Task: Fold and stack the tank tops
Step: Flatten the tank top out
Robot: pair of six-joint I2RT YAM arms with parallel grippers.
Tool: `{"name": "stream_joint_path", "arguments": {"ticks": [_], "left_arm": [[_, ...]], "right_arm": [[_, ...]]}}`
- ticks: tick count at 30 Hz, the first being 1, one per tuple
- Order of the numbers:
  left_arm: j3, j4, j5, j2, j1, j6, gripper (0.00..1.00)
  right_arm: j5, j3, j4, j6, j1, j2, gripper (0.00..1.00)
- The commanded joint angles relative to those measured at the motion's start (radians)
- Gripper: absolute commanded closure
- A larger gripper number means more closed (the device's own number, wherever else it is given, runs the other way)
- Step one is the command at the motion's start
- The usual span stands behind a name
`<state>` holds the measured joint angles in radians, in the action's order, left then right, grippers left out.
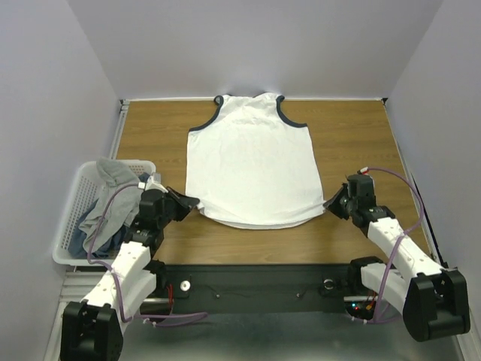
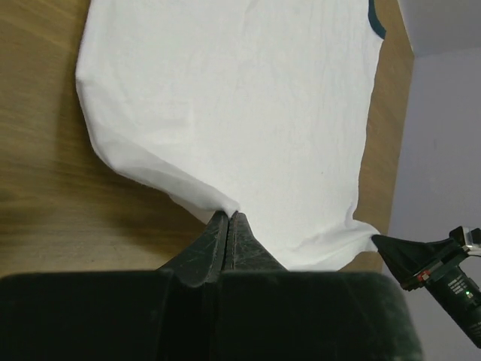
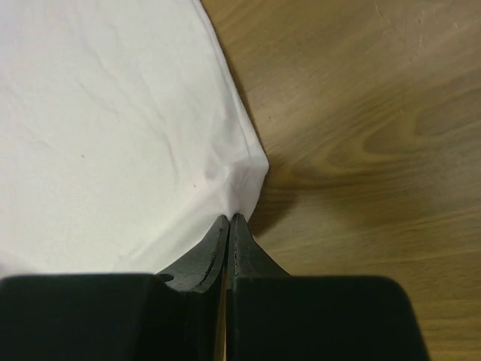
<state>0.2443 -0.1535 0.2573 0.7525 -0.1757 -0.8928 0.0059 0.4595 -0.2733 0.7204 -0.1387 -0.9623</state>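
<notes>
A white tank top [image 1: 250, 162] with navy-edged neck and armholes lies spread flat on the wooden table [image 1: 150, 128], plain side up, neck toward the far wall. My left gripper [image 1: 194, 203] is shut on its near-left hem corner [image 2: 225, 207], pinching the cloth at the fingertips [image 2: 229, 216]. My right gripper [image 1: 328, 201] is shut on the near-right hem corner [image 3: 248, 180], cloth bunched at the tips [image 3: 229, 219]. Grey tank tops [image 1: 109, 199] lie heaped in the basket at the left.
A white plastic lattice basket [image 1: 75, 203] stands at the table's left edge beside my left arm. Walls close in the far side and both flanks. In the left wrist view my right gripper [image 2: 391, 248] shows at the shirt's other hem corner.
</notes>
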Motion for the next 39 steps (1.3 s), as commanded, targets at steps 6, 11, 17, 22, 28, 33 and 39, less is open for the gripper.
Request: {"name": "stream_joint_path", "arguments": {"ticks": [6,11,17,22,28,33,39], "left_arm": [[0.007,0.135,-0.035,-0.051,-0.036,0.008,1.0],[0.0,0.152,-0.036,-0.048,-0.051,0.025,1.0],[-0.007,0.152,-0.026,-0.048,-0.084,0.017,1.0],[-0.007,0.172,-0.029,-0.051,-0.137,0.005,1.0],[-0.033,0.164,-0.058,-0.039,-0.264,-0.044,1.0],[-0.077,0.161,-0.084,-0.03,-0.32,-0.078,1.0],[-0.074,0.16,-0.082,-0.015,-0.327,-0.069,0.94]], "right_arm": [[0.043,0.031,-0.148,0.027,0.028,0.036,0.99],[0.048,0.088,-0.172,-0.01,0.171,-0.013,0.96],[-0.052,0.14,-0.172,-0.072,0.378,-0.118,0.99],[-0.046,0.146,-0.173,-0.081,0.387,-0.122,0.99],[-0.104,0.094,-0.184,-0.058,0.387,-0.027,0.92],[-0.122,0.096,-0.211,-0.026,0.387,-0.01,0.78],[-0.104,0.139,-0.262,-0.044,0.387,0.028,0.46]]}}
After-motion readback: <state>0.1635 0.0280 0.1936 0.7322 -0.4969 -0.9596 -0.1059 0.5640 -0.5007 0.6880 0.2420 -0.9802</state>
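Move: Both hands already pinch the tank top's bottom hem corners. The left's laying spot on bare table is about 8 cm back, 5 right and 8 below it; the tank top's middle lies 18 ahead, 19 right and 7 below, the basket's middle about level, 30 left and 6 below. The right's laying spot is 8 cm to its right, 1 back and 3 below; from it the tank top's middle is 17 ahead, 23 left and 3 below. Drawing the hem towards the base and down to the table, the left hand goes about 8 cm back, 7 down and 5 right, fingertips tipping down, its pinch kept. The right eases back a little, then swings some 9 cm right, turning about 15 degrees clockwise, lifts slightly and opens its fingers, letting go of its corner. ##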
